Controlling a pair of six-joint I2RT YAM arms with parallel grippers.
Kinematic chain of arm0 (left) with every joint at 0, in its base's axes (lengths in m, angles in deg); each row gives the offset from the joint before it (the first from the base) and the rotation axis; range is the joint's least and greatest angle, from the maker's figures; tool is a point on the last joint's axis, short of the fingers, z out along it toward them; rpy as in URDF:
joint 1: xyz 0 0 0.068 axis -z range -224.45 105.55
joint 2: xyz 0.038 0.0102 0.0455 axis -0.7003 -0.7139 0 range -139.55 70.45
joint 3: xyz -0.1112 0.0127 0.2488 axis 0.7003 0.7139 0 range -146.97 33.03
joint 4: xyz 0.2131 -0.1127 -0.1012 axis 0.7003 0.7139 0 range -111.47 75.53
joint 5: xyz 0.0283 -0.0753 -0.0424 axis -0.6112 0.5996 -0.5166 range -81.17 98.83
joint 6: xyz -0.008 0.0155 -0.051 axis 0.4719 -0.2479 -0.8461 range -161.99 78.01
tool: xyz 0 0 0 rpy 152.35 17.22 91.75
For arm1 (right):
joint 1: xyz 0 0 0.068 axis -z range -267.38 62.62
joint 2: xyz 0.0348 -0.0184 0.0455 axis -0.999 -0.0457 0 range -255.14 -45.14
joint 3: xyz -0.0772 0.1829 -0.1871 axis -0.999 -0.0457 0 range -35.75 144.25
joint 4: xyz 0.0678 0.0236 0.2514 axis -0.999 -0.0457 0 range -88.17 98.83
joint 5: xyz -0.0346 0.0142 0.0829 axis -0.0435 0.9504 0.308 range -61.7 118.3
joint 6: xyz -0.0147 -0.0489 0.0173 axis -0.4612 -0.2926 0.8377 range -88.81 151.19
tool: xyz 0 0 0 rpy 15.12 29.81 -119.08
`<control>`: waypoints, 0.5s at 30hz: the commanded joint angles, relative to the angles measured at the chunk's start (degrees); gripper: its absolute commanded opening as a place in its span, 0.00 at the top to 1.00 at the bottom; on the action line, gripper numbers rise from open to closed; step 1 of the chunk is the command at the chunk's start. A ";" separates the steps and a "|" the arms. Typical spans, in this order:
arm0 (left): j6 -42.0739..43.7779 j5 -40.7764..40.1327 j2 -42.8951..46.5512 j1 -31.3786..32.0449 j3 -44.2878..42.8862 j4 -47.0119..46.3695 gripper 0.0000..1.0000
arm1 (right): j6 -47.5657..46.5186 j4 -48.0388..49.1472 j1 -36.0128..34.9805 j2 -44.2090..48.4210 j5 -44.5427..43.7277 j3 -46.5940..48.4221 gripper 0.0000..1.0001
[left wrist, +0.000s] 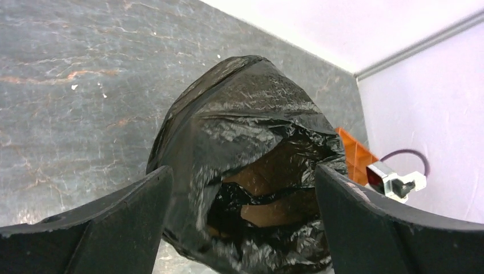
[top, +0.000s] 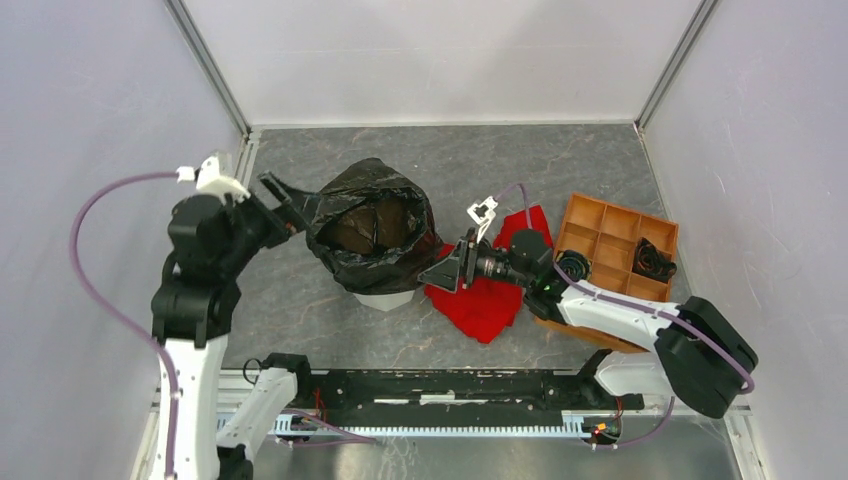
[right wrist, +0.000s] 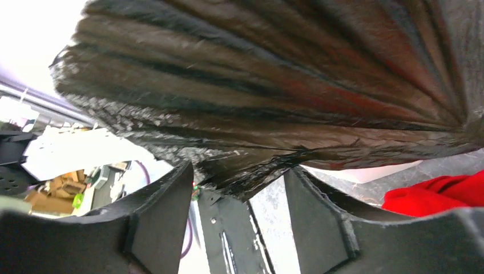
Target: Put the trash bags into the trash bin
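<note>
The black trash bag (top: 372, 232) is draped over the white trash bin (top: 386, 299) in the middle of the table, its mouth open upward. Only the bin's lower near side shows below the plastic. My left gripper (top: 291, 207) is open at the bag's left side; in the left wrist view the bag (left wrist: 245, 131) fills the space between and beyond the fingers (left wrist: 120, 222). My right gripper (top: 446, 270) is open low at the bag's right side. In the right wrist view the bag's pleated skirt (right wrist: 285, 74) hangs just over the fingertips, with a strip of bin (right wrist: 365, 171) below it.
A red cloth (top: 488, 292) lies on the table right of the bin, under my right arm, and shows in the right wrist view (right wrist: 439, 194). An orange compartment tray (top: 612, 238) holding a dark object (top: 655, 262) stands at the right. White walls enclose the table.
</note>
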 commanded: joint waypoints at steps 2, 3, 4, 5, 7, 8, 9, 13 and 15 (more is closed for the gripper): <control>10.40 8.99 -9.71 0.08 -3.88 -6.47 0.00 | 0.42 9.47 -0.63 -4.93 -4.99 -0.48 0.49; 11.50 9.64 -11.01 0.07 -3.90 -7.13 0.00 | 0.28 10.72 -0.79 -5.91 -4.81 -0.65 0.58; 12.85 10.42 -12.25 0.11 -3.91 -7.82 0.00 | -0.03 11.63 -0.81 -6.95 -4.73 -0.82 0.67; 14.05 10.92 -13.05 0.30 -3.79 -8.42 0.00 | -0.22 11.85 -0.79 -7.89 -4.86 -0.93 0.75; 17.04 10.19 -14.45 1.61 -3.91 -9.22 0.00 | -1.20 12.41 -0.80 -9.24 -4.88 -1.17 0.90; 19.96 7.98 -15.01 3.06 -4.18 -9.27 0.00 | -1.67 12.31 -0.82 -9.75 -4.81 -1.27 0.96; 21.43 5.05 -15.13 5.08 -4.22 -9.53 0.00 | -1.85 12.14 -0.81 -10.03 -4.73 -1.40 0.98; 30.92 -4.58 -15.35 15.89 -3.23 -13.51 0.00 | -2.20 12.24 -0.77 -9.97 -4.63 -2.06 1.00; 35.37 -7.50 -15.70 21.17 -1.32 -16.91 0.00 | -2.45 11.81 -0.86 -9.88 -4.71 -2.06 1.00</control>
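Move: The trash bag's far-left rim lies about 8 cm ahead of the left hand, 5 cm to its right and 8 cm lower; the white bin stands under the bag, some 4 cm ahead, 11 cm right and 22 cm down. For the right hand the bag's near-right edge is just past the fingertips, roughly 2 cm forward, 2 cm left and 2 cm lower; the red cloth is about 7 cm forward, 8 cm right and 18 cm below. The right fingers close from about two-thirds open and pinch the bag's near-right edge while that hand sinks about 5 cm and eases slightly forward. The wide-open left hand meanwhile swings forward and to the right over the bag's far-left rim, about 6 cm each way and a little down, turning some 20 degrees clockwise as its left side rises. ##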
